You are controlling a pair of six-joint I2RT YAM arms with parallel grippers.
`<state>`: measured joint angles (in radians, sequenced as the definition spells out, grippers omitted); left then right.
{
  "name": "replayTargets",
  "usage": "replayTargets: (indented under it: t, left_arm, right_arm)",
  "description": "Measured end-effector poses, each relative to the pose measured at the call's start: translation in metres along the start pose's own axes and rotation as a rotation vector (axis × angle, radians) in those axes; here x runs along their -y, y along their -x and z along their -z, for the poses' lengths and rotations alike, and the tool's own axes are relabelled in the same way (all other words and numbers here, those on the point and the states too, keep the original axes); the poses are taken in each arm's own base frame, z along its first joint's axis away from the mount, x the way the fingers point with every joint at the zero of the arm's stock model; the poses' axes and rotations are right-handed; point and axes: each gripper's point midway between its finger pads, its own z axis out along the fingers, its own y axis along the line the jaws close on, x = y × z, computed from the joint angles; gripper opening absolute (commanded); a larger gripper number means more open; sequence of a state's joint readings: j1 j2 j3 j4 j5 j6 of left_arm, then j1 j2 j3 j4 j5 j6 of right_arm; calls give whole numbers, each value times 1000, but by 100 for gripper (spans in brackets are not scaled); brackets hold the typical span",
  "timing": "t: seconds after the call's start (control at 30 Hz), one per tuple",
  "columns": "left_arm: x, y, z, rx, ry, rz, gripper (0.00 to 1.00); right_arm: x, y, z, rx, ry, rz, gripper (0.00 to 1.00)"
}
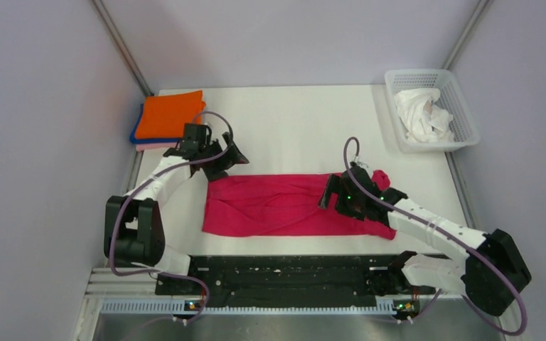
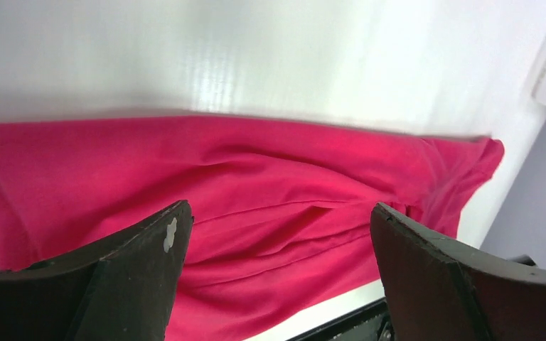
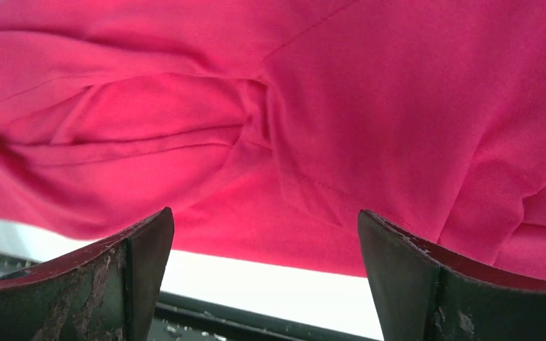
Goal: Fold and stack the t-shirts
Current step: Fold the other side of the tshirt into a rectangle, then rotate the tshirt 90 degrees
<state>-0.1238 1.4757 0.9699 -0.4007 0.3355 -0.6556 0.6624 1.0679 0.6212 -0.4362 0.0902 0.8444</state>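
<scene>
A crimson-magenta t-shirt (image 1: 277, 204) lies on the table as a long, wrinkled band folded lengthwise. My left gripper (image 1: 226, 162) hovers open over its left end, and the shirt (image 2: 256, 192) fills only part of the left wrist view beyond the spread fingers (image 2: 149, 256). My right gripper (image 1: 335, 193) stands open above the right end, where a bunched sleeve (image 1: 381, 179) sticks up. The shirt (image 3: 313, 114) fills the right wrist view past empty fingers (image 3: 398, 256). Folded orange (image 1: 172, 114), blue and pale pink t-shirts form a stack at the back left. White cloth (image 1: 421, 114) is crumpled in the basket.
A white lattice basket (image 1: 462, 106) sits at the back right corner. The stack of folded shirts overhangs the table's left edge. Grey walls close in on both sides. A black rail (image 1: 284, 273) runs along the near edge between the arm bases.
</scene>
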Motion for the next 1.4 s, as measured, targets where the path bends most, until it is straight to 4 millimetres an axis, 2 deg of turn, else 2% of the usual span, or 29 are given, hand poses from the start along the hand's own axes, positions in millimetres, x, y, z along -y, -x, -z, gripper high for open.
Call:
replayTargets:
  t: [0.13, 0.23, 0.3, 0.4, 0.5, 0.63, 0.73, 0.83, 0.93, 1.0, 1.1, 1.2, 1.4]
  left_arm:
    - [15, -6, -7, -31, -33, -28, 99]
    - [11, -14, -17, -67, -16, -25, 99]
    - [4, -20, -23, -86, 2, -18, 99]
    - [-13, -34, -30, -118, 43, 0, 98]
    - [-33, -54, -36, -163, 91, 37, 98]
    - [-29, -60, -36, -150, 42, 96, 98]
    - [-23, -68, -35, -124, -3, 147, 98]
    - [-13, -85, -33, -127, -31, 173, 98]
    - [5, -112, -34, -167, -61, 175, 98]
    - [15, -127, -34, -186, -70, 169, 99]
    - [29, -148, -36, -212, -79, 143, 99]
    - [44, -164, -41, -246, -88, 116, 98]
    - [63, -172, -50, -266, -88, 77, 99]
  right_arm:
    - [15, -8, -23, -28, -93, -73, 99]
    - [29, -12, -39, -42, -148, -115, 99]
    - [27, -3, -44, -21, -139, -140, 99]
    - [25, 13, -54, -2, -131, -173, 99]
    - [24, 39, -68, 27, -118, -198, 99]
    - [19, 83, -95, 61, -102, -170, 99]
    - [7, 122, -123, 91, -87, -108, 99]
    - [-15, 166, -159, 124, -51, -16, 99]
    - [-51, 205, -196, 141, 36, 80, 99]
    - [-73, 225, -217, 147, 107, 132, 99]
    - [-97, 245, -240, 149, 185, 214, 99]
    - [-110, 257, -252, 145, 219, 299, 99]
    - [-103, 263, -255, 115, 176, 448, 99]
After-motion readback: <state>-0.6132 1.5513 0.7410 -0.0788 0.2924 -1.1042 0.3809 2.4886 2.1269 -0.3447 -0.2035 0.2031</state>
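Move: The red t-shirt lies crosswise, with its middle about 11 cm back, 24 cm right and 6 cm below the left hand. From the right hand that middle is roughly 12 cm left, 1 cm back and 5 cm down. The orange stack is some 22 cm ahead, 21 cm left and 4 cm below the left hand; the white basket stands around 37 cm ahead and 35 cm right of the right hand, about level in height. Right hand lowers, sweeping the t-shirt's right end some 37 cm forward; left lowers, dragging its left end rightward. ##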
